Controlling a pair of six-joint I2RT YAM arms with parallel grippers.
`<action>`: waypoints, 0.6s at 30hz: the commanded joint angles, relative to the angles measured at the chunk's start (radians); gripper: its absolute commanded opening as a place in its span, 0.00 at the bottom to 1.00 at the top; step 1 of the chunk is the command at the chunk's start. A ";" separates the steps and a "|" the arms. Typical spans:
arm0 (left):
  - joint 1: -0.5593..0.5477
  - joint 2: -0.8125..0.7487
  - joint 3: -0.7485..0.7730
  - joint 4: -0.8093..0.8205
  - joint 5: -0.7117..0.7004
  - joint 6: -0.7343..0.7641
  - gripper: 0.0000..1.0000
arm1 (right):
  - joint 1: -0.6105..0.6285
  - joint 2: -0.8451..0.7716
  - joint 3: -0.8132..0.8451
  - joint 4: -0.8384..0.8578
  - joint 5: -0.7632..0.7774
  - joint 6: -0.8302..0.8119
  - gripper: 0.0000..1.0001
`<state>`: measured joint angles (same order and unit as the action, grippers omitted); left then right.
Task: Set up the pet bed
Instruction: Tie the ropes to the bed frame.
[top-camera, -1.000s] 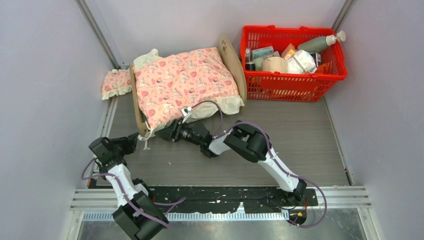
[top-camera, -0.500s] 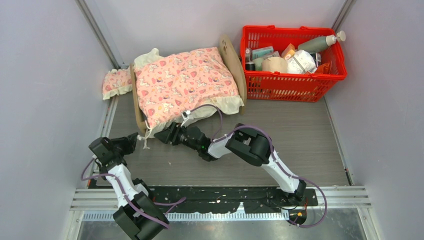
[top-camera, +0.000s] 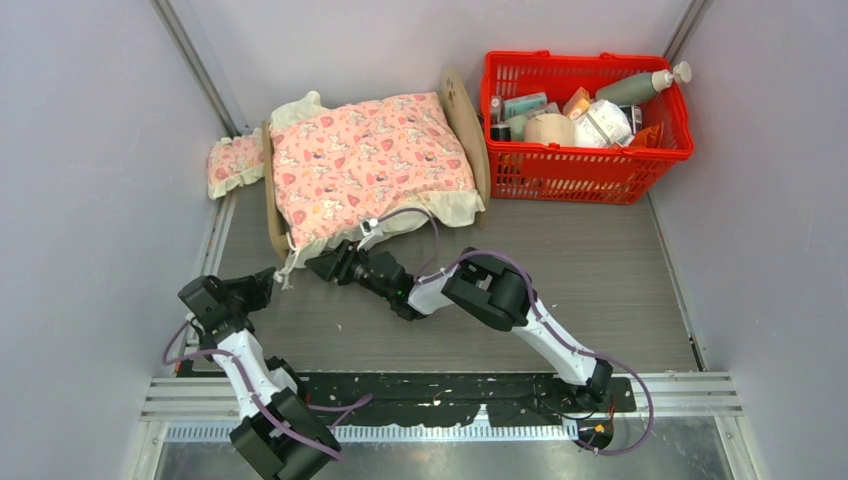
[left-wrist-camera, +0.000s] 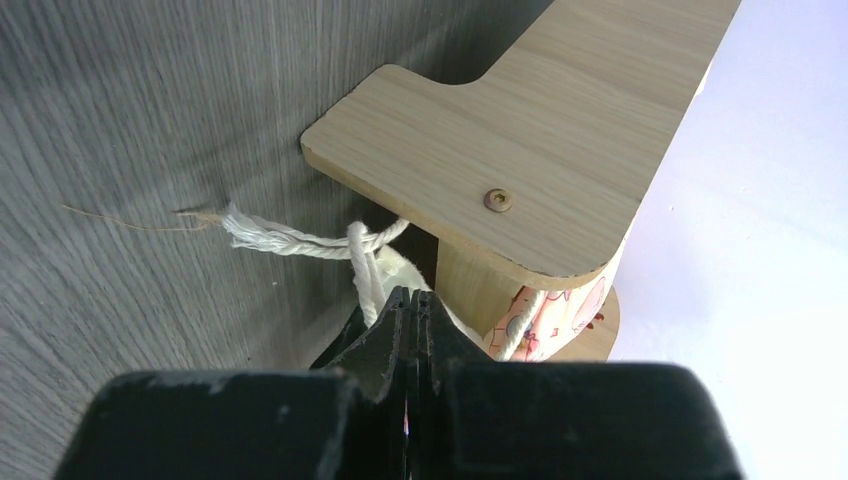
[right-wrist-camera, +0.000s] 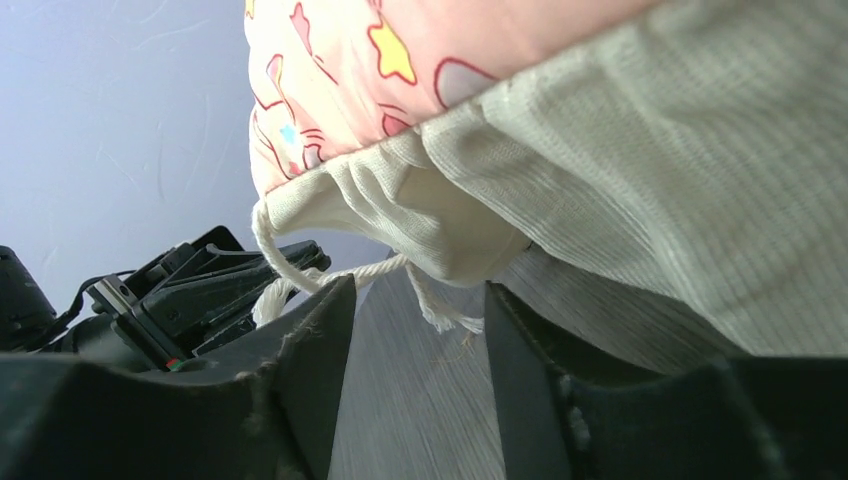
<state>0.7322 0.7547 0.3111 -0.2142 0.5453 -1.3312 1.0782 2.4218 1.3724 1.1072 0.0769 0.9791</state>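
The pet bed stands at the back left, its arched plywood headboard (top-camera: 461, 108) next to the basket. A pink patterned blanket (top-camera: 370, 160) with a cream frill covers it. My left gripper (top-camera: 268, 284) is shut at the footboard's (left-wrist-camera: 520, 170) near corner. A white cord (left-wrist-camera: 300, 243) runs along the outside of one finger, and nothing shows between the jaws. My right gripper (top-camera: 322, 265) is open, low under the blanket's near left corner. In the right wrist view the cream frill corner (right-wrist-camera: 440, 220) hangs just above the fingertips, and a frayed cord end (right-wrist-camera: 442, 312) dangles between them, untouched.
A small pink frilled pillow (top-camera: 234, 162) lies on the floor left of the bed, against the wall. A red basket (top-camera: 585, 168) full of bottles and packages stands at the back right. Grey walls close in on both sides.
My right gripper has moved only slightly at the bed's near edge. The bed, blanket and pillow have shifted slightly away. The left arm has hardly moved.
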 joint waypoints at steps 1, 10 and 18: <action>-0.002 -0.017 0.030 -0.010 -0.050 -0.018 0.00 | -0.022 0.002 0.021 0.032 -0.013 0.000 0.48; -0.001 0.020 0.091 0.013 -0.100 -0.018 0.00 | -0.039 -0.135 -0.126 -0.073 0.062 -0.157 0.05; -0.001 0.048 0.127 0.022 -0.111 0.001 0.00 | -0.037 -0.198 -0.178 -0.146 0.096 -0.324 0.05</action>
<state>0.7322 0.7918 0.3912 -0.2241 0.4488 -1.3495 1.0336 2.3112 1.1961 0.9665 0.1375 0.7773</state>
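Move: The right hand, open, goes for the knotted rope's loose tail, about 6 cm to its left, 3 cm back and 4 cm below. From that hand, the bed frame's near left end is roughly 6 cm left and 3 cm ahead at similar height, and the sheet hem 3 cm right and 4 cm ahead. The left hand, already holding the other rope end, has the rope knot some 4 cm right, 2 cm ahead and 3 cm below. Closing almost shut before it travels, the right hand then backs away from the rope tail, about 6 cm to the right and 5 cm down, drifting a little forward under the sheet hem while its fingertips tip down some 15 degrees. The left hand keeps its pinch on its rope end and draws it left and up, away from the knot. ##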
